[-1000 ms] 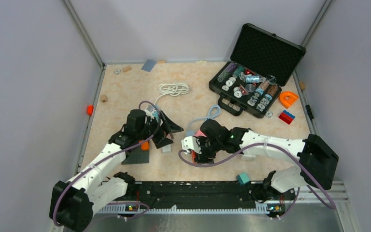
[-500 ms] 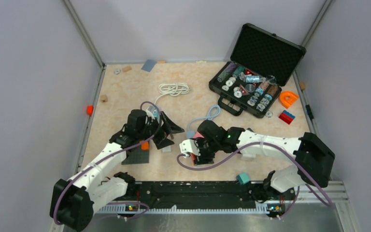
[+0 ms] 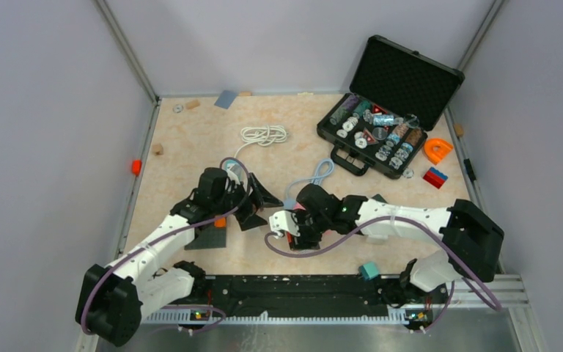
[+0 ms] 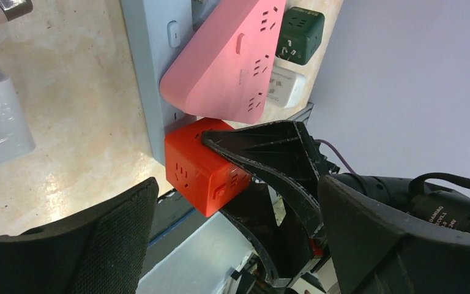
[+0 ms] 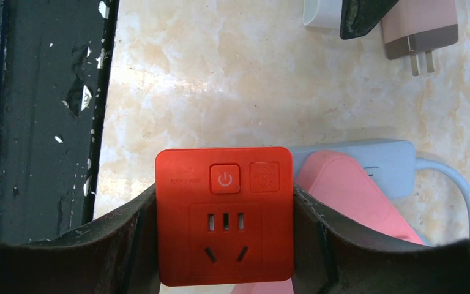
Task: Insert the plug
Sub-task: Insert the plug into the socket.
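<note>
The plug is a red cube adapter with a power button and socket holes on its face. My right gripper is shut on it, one black finger on each side. The cube sits against one end of the grey power strip, just below the pink adapter that sits on the strip. Whether its prongs are in the strip is hidden. My left gripper hangs open just left of the cube, holding nothing. In the top view both grippers meet mid-table, left gripper, right gripper.
A dark green cube and a white adapter lie beyond the pink one. A rose-gold charger lies nearby. An open black case stands back right, a white cable coil behind, a dark grey plate at left.
My right gripper has stayed almost still with the red cube in it. The left arm has barely moved and stays open.
</note>
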### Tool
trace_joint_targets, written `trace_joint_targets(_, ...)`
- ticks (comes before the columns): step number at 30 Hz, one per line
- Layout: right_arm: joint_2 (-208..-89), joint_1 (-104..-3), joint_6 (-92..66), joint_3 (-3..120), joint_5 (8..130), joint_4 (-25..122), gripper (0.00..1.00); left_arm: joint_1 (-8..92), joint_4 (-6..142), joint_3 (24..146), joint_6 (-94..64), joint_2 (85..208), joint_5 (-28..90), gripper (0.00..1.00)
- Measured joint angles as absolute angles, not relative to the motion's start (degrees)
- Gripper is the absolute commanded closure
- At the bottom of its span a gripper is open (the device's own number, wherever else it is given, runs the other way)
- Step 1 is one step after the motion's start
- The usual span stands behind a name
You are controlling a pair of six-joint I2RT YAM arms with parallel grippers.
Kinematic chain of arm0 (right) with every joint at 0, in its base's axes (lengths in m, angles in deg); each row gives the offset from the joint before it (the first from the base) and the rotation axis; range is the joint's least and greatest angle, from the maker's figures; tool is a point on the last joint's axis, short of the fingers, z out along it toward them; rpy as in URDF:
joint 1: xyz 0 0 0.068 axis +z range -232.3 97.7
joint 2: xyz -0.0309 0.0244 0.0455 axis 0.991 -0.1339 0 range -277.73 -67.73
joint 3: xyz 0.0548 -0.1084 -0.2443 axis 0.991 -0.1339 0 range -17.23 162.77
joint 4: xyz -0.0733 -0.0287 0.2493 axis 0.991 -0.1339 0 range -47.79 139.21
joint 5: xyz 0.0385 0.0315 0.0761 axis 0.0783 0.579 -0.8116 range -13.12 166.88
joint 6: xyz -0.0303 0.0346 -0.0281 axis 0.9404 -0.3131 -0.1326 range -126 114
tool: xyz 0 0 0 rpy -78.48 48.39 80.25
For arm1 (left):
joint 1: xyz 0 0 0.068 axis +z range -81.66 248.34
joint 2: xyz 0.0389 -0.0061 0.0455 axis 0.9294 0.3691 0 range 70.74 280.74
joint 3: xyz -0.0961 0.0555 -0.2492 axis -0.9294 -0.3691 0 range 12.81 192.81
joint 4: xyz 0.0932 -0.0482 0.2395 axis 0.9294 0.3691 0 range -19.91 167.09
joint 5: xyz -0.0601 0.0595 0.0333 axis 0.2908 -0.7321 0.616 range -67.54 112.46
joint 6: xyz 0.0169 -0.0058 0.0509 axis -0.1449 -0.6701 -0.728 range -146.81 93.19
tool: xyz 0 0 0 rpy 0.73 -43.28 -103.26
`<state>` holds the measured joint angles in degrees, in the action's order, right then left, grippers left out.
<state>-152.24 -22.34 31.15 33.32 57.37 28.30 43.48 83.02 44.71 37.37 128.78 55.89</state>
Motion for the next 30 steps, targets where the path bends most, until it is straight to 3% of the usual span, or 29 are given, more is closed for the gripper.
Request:
trace_joint_targets(14, -145.73, -21.55, 28.74, 24.40, 59.77, 38.53, 1.00, 39.21, 82.32, 43.68, 36.89, 129.85, 57.18, 0.16)
trace_joint_targets(22, -145.73, -21.55, 28.20, 24.29, 59.77, 39.06, 1.00, 28.15, 77.06, 43.51, 36.54, 138.84, 59.06, 0.31)
trace_joint_targets(27, -145.01, -21.55, 27.80, 23.46, 59.86, 40.06, 1.00, 26.34, 76.71, 44.64, 35.67, 146.73, 60.28, 0.34)
trace_joint_targets(30, -144.57, -21.55, 27.39, 22.89, 59.91, 40.72, 1.00, 26.23, 77.84, 47.51, 34.05, 149.55, 61.31, 0.44)
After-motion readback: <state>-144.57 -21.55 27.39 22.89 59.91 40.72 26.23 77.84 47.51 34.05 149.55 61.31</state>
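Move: The red plug, still gripped between the right fingers, lies about 7 cm back, 8 cm to the right and 7 cm below the left hand. The pink socket strip's middle is some 6 cm ahead of the plug, 3 cm to its right and a little lower. From the left hand, the white cube charger on the table is roughly 4 cm back, 5 cm left and 12 cm down. For the right hand, the plug sits right at its fingertips. Towards the red plug by the pink socket strip's near end, the left hand swings back and right some 9 cm and sinks about 6 cm, turning some 25 degrees clockwise and tipping a little. Its wide-open fingers close about a third, coming around the plug beside the right fingers. The right hand keeps its grip nearly in place, its left side tilting up under 10 degrees. ##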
